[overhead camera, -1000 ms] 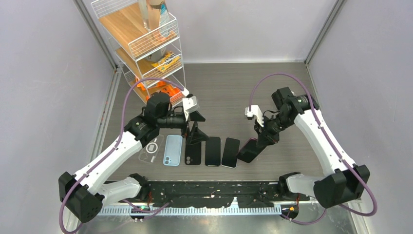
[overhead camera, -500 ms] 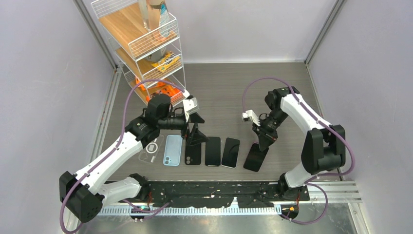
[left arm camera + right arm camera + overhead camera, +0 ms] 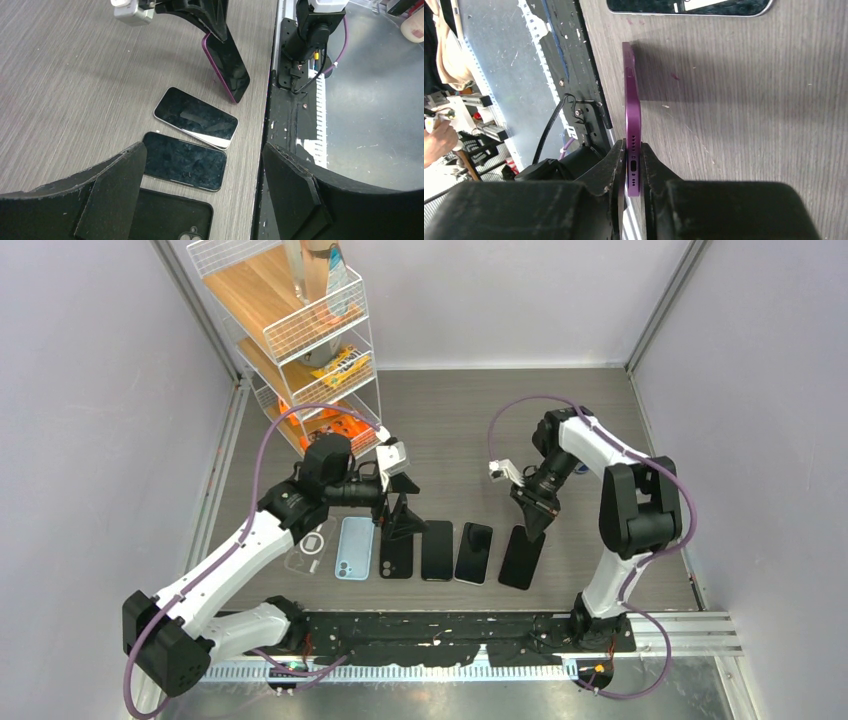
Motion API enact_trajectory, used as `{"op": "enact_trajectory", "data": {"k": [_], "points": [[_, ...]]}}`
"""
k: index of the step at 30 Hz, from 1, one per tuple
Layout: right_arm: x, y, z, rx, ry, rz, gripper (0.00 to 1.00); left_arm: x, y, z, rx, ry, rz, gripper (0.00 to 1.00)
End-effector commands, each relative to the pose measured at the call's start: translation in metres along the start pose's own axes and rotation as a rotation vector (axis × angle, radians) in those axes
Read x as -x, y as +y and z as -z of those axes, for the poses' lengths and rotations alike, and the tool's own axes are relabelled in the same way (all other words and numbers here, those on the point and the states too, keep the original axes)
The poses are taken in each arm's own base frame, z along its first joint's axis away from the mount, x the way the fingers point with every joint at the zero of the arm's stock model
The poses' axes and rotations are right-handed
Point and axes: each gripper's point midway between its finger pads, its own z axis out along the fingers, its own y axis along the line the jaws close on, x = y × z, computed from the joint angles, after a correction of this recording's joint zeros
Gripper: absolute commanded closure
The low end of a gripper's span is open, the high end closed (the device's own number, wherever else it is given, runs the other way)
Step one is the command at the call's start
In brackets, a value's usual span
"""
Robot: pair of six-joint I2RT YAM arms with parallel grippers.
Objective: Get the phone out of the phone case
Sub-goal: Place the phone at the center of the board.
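Observation:
A purple phone with a dark screen hangs tilted at the right end of a row of phones, its low end at the table. My right gripper is shut on its upper end. In the right wrist view the phone's purple edge is pinched between both fingers of that gripper. My left gripper stands wide open above an empty black phone case. The left wrist view shows this black case under the open gripper, and the purple phone further off.
The row also holds a clear case, a light blue phone case, a black phone and a silver-edged phone. A wire shelf rack stands at the back left. A black rail runs along the near edge.
My right arm has folded in and lowered and turned the purple phone, which still hangs tilted at the right end of the row. The left arm has barely moved.

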Motion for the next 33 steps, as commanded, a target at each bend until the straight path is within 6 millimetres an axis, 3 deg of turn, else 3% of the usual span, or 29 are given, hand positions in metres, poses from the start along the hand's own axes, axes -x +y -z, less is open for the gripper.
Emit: {"op": "enact_trajectory", "data": {"k": [1,6,16,33], "points": [[0.008,-0.039,0.008,-0.094,0.024,0.05,0.78,0.001,-0.001,-0.002,-0.014,-0.003,-0.02,0.1],[0.012,-0.061,0.007,-0.109,0.042,0.046,0.71,0.0,0.0,-0.003,-0.016,0.0,-0.014,0.11],[0.014,-0.096,-0.002,-0.109,0.079,0.021,0.69,-0.004,0.001,-0.006,-0.024,0.012,-0.001,0.11],[0.018,-0.11,-0.021,-0.171,0.1,0.029,0.63,-0.005,0.001,-0.007,-0.028,0.012,-0.002,0.11]]}}
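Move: The purple-edged phone, still pinched by its far end in the right hand and slanting down towards the base, is bound for the bare board about 8 cm below that hand, 1 cm left and level fore-and-aft. The silver-edged phone lies some 11 cm left of the right hand and 2 cm back, the black phone about 20 cm left and 1 cm back, both 8 cm down. From the left hand that bare spot is roughly 22 cm right, level fore-and-aft, 20 cm below. The purple-edged phone is laid down screen up by the right hand, which carries its raised far end forward and down together, about 7 cm each way. Meanwhile the fingers ease partly open around that end, one over the glass and the other beyond the short edge, still close about it at the finish. ##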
